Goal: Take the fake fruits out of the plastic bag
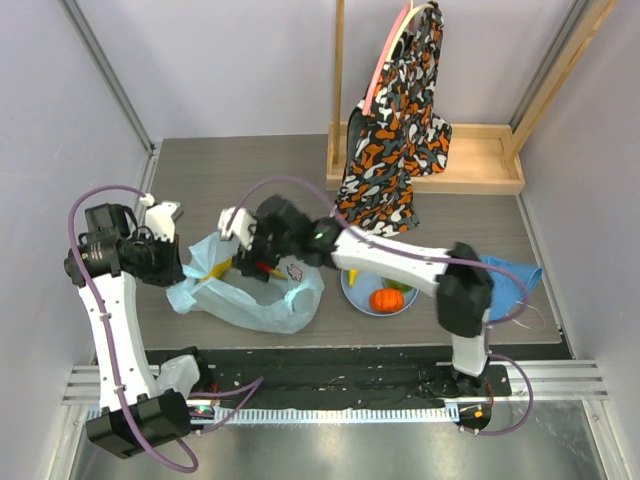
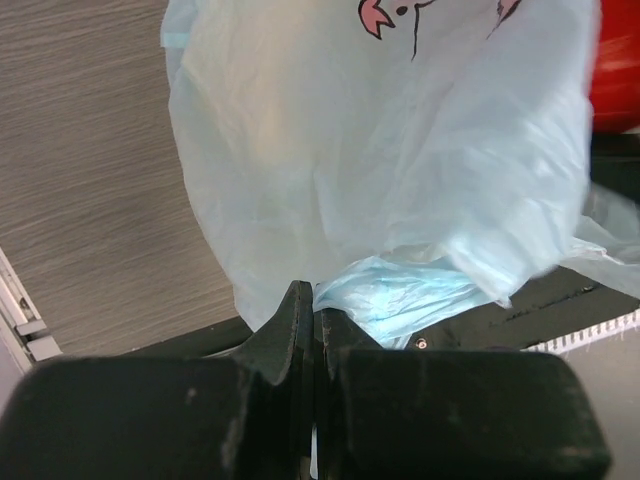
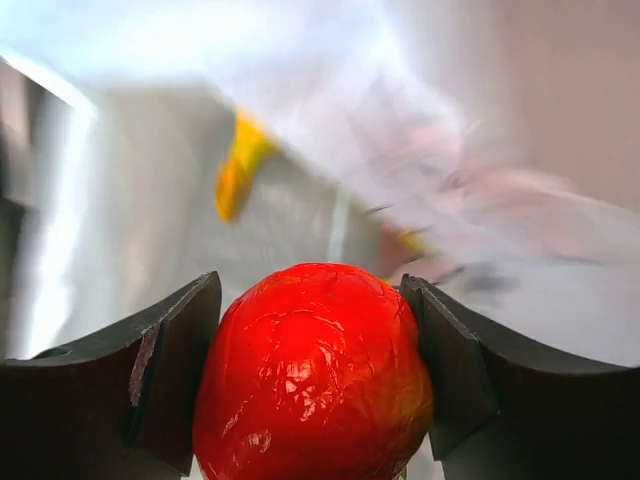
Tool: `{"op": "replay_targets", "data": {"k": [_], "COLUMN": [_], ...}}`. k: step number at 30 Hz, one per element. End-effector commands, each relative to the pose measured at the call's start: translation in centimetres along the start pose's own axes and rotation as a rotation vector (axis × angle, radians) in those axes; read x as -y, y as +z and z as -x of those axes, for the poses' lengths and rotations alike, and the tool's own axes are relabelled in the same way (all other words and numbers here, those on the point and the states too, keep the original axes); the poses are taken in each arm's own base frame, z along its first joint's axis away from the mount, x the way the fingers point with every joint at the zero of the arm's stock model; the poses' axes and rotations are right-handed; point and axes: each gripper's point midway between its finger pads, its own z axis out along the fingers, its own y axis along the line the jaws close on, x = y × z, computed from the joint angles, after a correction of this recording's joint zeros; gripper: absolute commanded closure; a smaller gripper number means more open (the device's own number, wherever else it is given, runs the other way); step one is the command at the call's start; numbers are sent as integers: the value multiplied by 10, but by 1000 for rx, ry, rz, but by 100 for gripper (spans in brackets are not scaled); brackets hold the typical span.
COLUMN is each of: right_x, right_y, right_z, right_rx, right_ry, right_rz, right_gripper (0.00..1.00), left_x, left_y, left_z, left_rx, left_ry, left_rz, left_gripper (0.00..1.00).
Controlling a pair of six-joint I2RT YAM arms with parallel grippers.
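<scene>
The light-blue plastic bag lies crumpled left of the table's centre, its mouth facing the back. My left gripper is shut on the bag's left edge, with a fold of bag pinched between the pressed jaws of the left gripper. My right gripper reaches into the bag's mouth. Its jaws press both sides of the glossy red fruit, which fills the right gripper. A yellow banana shows inside the bag, blurred as the banana behind the red fruit. An orange ribbed fruit and a green fruit rest on the plate.
A round pale-blue plate sits right of the bag. A blue cloth lies at the right edge. A wooden rack at the back holds a hanging patterned cloth. Walls close in on both sides.
</scene>
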Motion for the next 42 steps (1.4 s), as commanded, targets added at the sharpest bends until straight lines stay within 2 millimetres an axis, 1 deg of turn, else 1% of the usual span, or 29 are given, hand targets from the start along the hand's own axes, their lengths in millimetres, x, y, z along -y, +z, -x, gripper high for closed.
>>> {"op": "replay_targets", "data": {"k": [1, 3, 4, 5, 6, 7, 8, 9, 10, 11, 12, 13, 14, 15, 16, 17, 18, 19, 20, 21, 24, 25, 26, 27, 30, 33, 37, 38, 42], "right_x": [1, -5, -11, -15, -17, -11, -4, 4, 11, 36, 44, 53, 66, 70, 71, 78, 81, 80, 84, 86, 85, 80, 78, 70, 65, 62, 57, 53, 46], "right_y": [-111, -124, -133, -137, -139, -143, -153, -161, -163, -186, -192, -191, -201, -210, -212, -218, -225, -223, -225, -226, -224, -219, -217, -213, -206, -200, -191, -186, -169], "right_z": [104, 103, 107, 109, 104, 102, 104, 99, 84, 77, 60, 31, 4, -11, -35, -57, -67, -90, -102, -123, -150, -164, -170, -182, -199, -208, -200, -197, -198], "right_rx": [337, 327, 346, 349, 326, 322, 332, 325, 302, 312, 279, 220, 157, 123, 67, 15, -6, -53, -79, -119, -171, -202, -214, -236, -261, -268, -213, -201, -210], "right_ry": [-19, 11, 22, 36, 64, 85, 93, 105, 117, 123, 130, 134, 158, 156, 140, 165, 165, 179, 173, 193, 195, 203, 193, 198, 193, 186, 200, 200, 198], "right_rz": [127, 166, 219, 243, 254, 241, 210, 177, 146, 56, 18, -18, -56, -80, -90, -116, -146, -148, -169, -185, -182, -164, -153, -133, -124, -108, -67, -44, -3], "right_gripper": [51, 51, 50, 50, 50, 51, 51, 51, 51, 51, 51, 51, 50, 50, 51, 50, 50, 51, 51, 51, 51, 51, 51, 51, 51, 50, 49, 49, 48], "left_x": [9, 7, 7, 7, 6, 7, 6, 5, 5, 5, 4, 3, 3, 2, 2, 2, 1, 1, 1, 1, 0, 0, -1, -1, -1, -1, -2, -2, -1], "left_y": [1, 2, 3, 3, 4, 5, 5, 6, 5, 5, 5, 5, 5, 5, 6, 7, 8, 10, 11, 12, 16, 16, 18, 19, 19, 18, 21, 21, 24], "left_z": [7, 14, 16, 18, 22, 24, 26, 29, 31, 32, 35, 37, 38, 38, 37, 37, 37, 35, 36, 35, 34, 35, 35, 35, 37, 35, 29, 28, 26], "left_rx": [19, 32, 37, 40, 46, 50, 57, 61, 65, 68, 78, 84, 89, 94, 88, 84, 83, 71, 70, 68, 62, 65, 63, 62, 52, 45, 30, 26, 22], "left_ry": [-17, -20, -21, -22, -29, -33, -34, -40, -48, -51, -52, -55, -55, -55, -59, -59, -58, -65, -66, -66, -74, -76, -80, -81, -88, -80, -81, -80, -90], "left_rz": [-57, -61, -63, -69, -73, -82, -80, -80, -82, -82, -78, -73, -70, -67, -70, -70, -71, -76, -78, -79, -85, -85, -87, -88, -96, -93, -87, -86, -90], "left_gripper": [100, 100, 100, 100, 100, 100, 100, 100, 100, 100, 100, 100, 100, 100, 100, 100, 100, 100, 100, 100, 100, 100, 100, 100, 100, 100, 100, 100, 100]}}
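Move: The right hand already grips the red tomato at the bag's mouth; the plate it is taken to lies about 28 cm to the right, 4 cm back and some 13 cm below. On the plate, the banana lies 27 cm right and 2 cm ahead of the hand, the pumpkin 30 cm right and 8 cm back, the green fruit 33 cm right and 4 cm back. From the left hand, the plate is roughly 48 cm right, 2 cm back and 18 cm lower. Keeping its grip on the tomato, the right hand first goes straight up about 20 cm, clear of the bag, then sweeps nearly 30 cm to the right while sinking some 24 cm from that height, its left side first tilting up and then back down, and ends low over the plate between the banana and the pumpkin. The left hand keeps the bag's handle pinched shut in its fingers and eases about 3 cm forward with it. ##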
